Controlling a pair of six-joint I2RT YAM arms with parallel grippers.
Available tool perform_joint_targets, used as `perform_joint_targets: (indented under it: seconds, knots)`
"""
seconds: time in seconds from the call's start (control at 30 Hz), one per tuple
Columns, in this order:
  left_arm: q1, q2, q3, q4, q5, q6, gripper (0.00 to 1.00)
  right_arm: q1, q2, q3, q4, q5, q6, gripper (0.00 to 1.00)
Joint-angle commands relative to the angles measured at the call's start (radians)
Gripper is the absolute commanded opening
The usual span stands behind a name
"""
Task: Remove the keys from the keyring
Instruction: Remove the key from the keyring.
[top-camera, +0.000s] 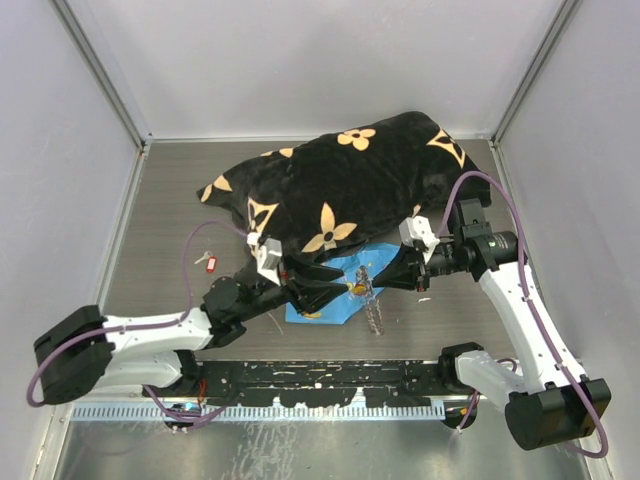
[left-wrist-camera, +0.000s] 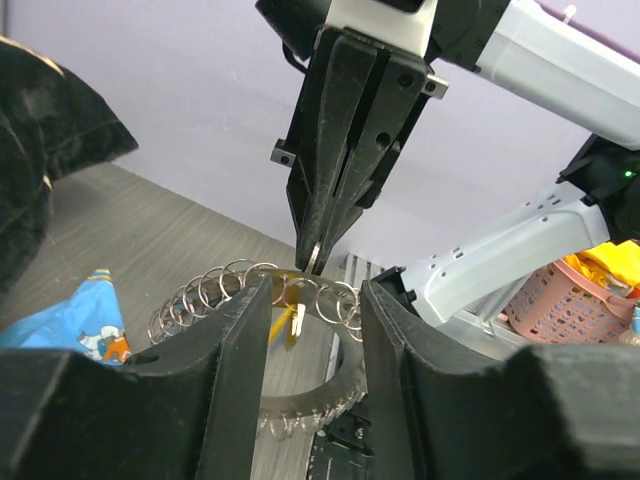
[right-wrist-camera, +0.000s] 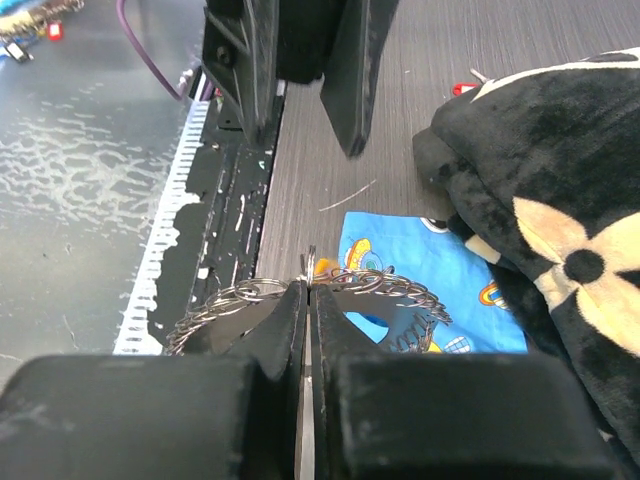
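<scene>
The keyring (top-camera: 372, 302) is a loop of small linked silver rings held high above the blue cloth. My right gripper (right-wrist-camera: 308, 290) is shut on one ring of the keyring (right-wrist-camera: 400, 290); from the left wrist its tips (left-wrist-camera: 315, 255) pinch the top of the loop. A key with a yellow head (left-wrist-camera: 297, 322) hangs from the keyring (left-wrist-camera: 200, 295) below that pinch. My left gripper (left-wrist-camera: 315, 290) faces it, open, its jaws to either side of the key and touching nothing. A red-headed key (top-camera: 209, 263) lies loose on the table at the left.
A blue patterned cloth (top-camera: 335, 297) lies under the grippers. A black blanket with tan flowers (top-camera: 350, 180) is heaped behind it. Outside the cell on the right is a pink basket (left-wrist-camera: 575, 300). The black rail with the arm bases (top-camera: 320, 380) runs along the near edge.
</scene>
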Motion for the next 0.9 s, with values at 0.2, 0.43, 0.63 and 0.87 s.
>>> perform_joint_targets:
  seconds: [0.2, 0.43, 0.63, 0.87]
  knots:
    - [0.000, -0.351, 0.047, -0.551, 0.010, 0.228, 0.46, 0.153, 0.034, 0.173, -0.138, 0.311, -0.190, 0.01]
    - [-0.081, -0.256, 0.122, -0.588, 0.054, 0.416, 0.46, 0.244, 0.080, 0.298, -0.222, 0.521, -0.273, 0.01]
    - [-0.136, -0.121, 0.166, -0.484, -0.024, 0.598, 0.46, 0.299, 0.093, 0.330, -0.249, 0.600, -0.285, 0.01]
    - [-0.138, -0.029, 0.174, -0.356, -0.101, 0.633, 0.42, 0.306, 0.087, 0.315, -0.252, 0.557, -0.286, 0.01]
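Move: The yellow key, on the keyring's upper rim, is about 3 cm to the right of the already open left hand, level fore and aft and 2 cm lower. The ring's middle hangs roughly 5 cm to that hand's right, 3 cm back and 5 cm below; the blue cloth lies almost under the hand, 2 cm back, 2 cm right and some 23 cm down. From the right hand, which already pinches the ring, the yellow key is about 2 cm left, 1 cm back and 2 cm below. The left hand first draws off about 4 cm to the left and slightly up, away from the ring, then swings down some 6 cm and back in to the right, ending about 5 cm below where it began, its fingers still open and tipped from slanting upward to nearly level, facing the hanging keys. Meanwhile the right hand keeps its pinch on the ring and turns it, tipping its fingertips down some 30 degrees with a roll while sinking about 2 cm. ##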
